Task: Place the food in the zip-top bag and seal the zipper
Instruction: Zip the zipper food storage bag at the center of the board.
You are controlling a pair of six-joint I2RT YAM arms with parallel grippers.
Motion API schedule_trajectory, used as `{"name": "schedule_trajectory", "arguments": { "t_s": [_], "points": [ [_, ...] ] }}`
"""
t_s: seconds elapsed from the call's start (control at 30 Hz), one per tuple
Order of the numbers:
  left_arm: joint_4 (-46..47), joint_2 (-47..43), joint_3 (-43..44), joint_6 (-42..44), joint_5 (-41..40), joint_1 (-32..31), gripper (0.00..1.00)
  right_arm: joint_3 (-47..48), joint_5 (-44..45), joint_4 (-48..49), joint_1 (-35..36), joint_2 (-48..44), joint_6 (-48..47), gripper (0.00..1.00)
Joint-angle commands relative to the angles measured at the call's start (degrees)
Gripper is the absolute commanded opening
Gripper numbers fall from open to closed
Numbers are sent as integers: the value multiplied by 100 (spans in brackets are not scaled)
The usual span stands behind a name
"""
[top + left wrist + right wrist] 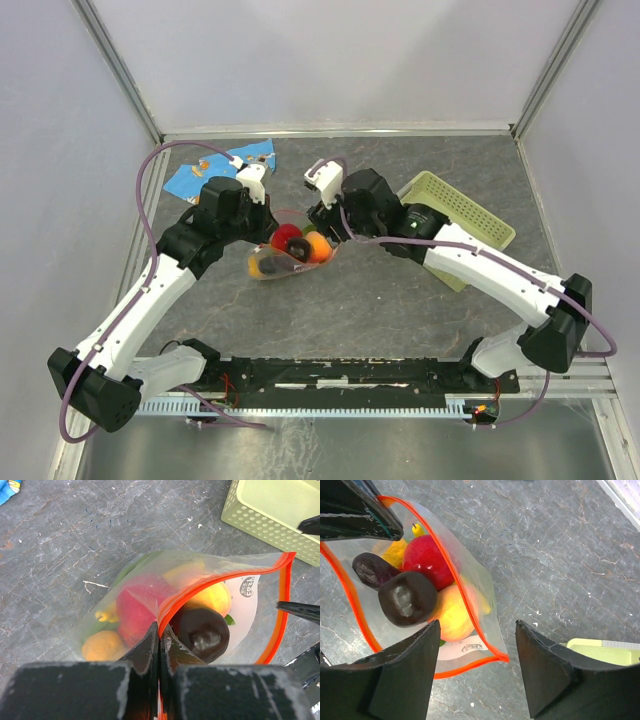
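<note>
The clear zip-top bag (288, 257) stands mouth-up at the table's middle, between both grippers. Inside lies the food: a red round fruit (137, 607), an orange (102, 645), a banana tip (106, 615), a peach (452, 612) and a dark eggplant (407, 597). The red-orange zipper (282, 610) gapes open in a wide loop. My left gripper (160, 630) is shut on the zipper's near edge. My right gripper (478, 625) hangs open over the bag's opposite corner; its fingers straddle the zipper (470, 667) without touching it.
A pale green basket (460, 215) lies to the right of the bag, close behind the right arm. A blue cloth with orange prints (215, 165) lies at the back left. The table top is dark grey stone pattern.
</note>
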Motion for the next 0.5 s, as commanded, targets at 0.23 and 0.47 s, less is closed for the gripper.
{"name": "schedule_trajectory", "arguments": {
  "t_s": [0.23, 0.47],
  "points": [
    [296, -159, -4, 208, 233, 20, 3, 37, -54, 329, -90, 647, -437, 52],
    [361, -267, -69, 215, 301, 28, 3, -10, 263, 130, -173, 234, -330, 4]
  ]
}}
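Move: The zip-top bag's open right-hand corner, with its orange zipper rim, lies about 5 cm below the right hand, some 2 cm ahead and 1 cm to its left. Inside the bag, the peach sits roughly 4 cm left and 2 cm back of that hand, the avocado 8 cm left and 2 cm back, and the pomegranate 10 cm left and level, all about 10 cm below. From the left hand the corner is some 13 cm right, 2 cm ahead and 2 cm lower. The orange rim near the bag's right corner is pinched by the right hand, which comes down about 5 cm with its open fingers either side of the rim, easing some 2 cm forward and tipping its left side down slightly. The fingers narrow on the way, then close almost fully at the bottom. The left hand keeps its pinch on the other side of the rim, almost still. ##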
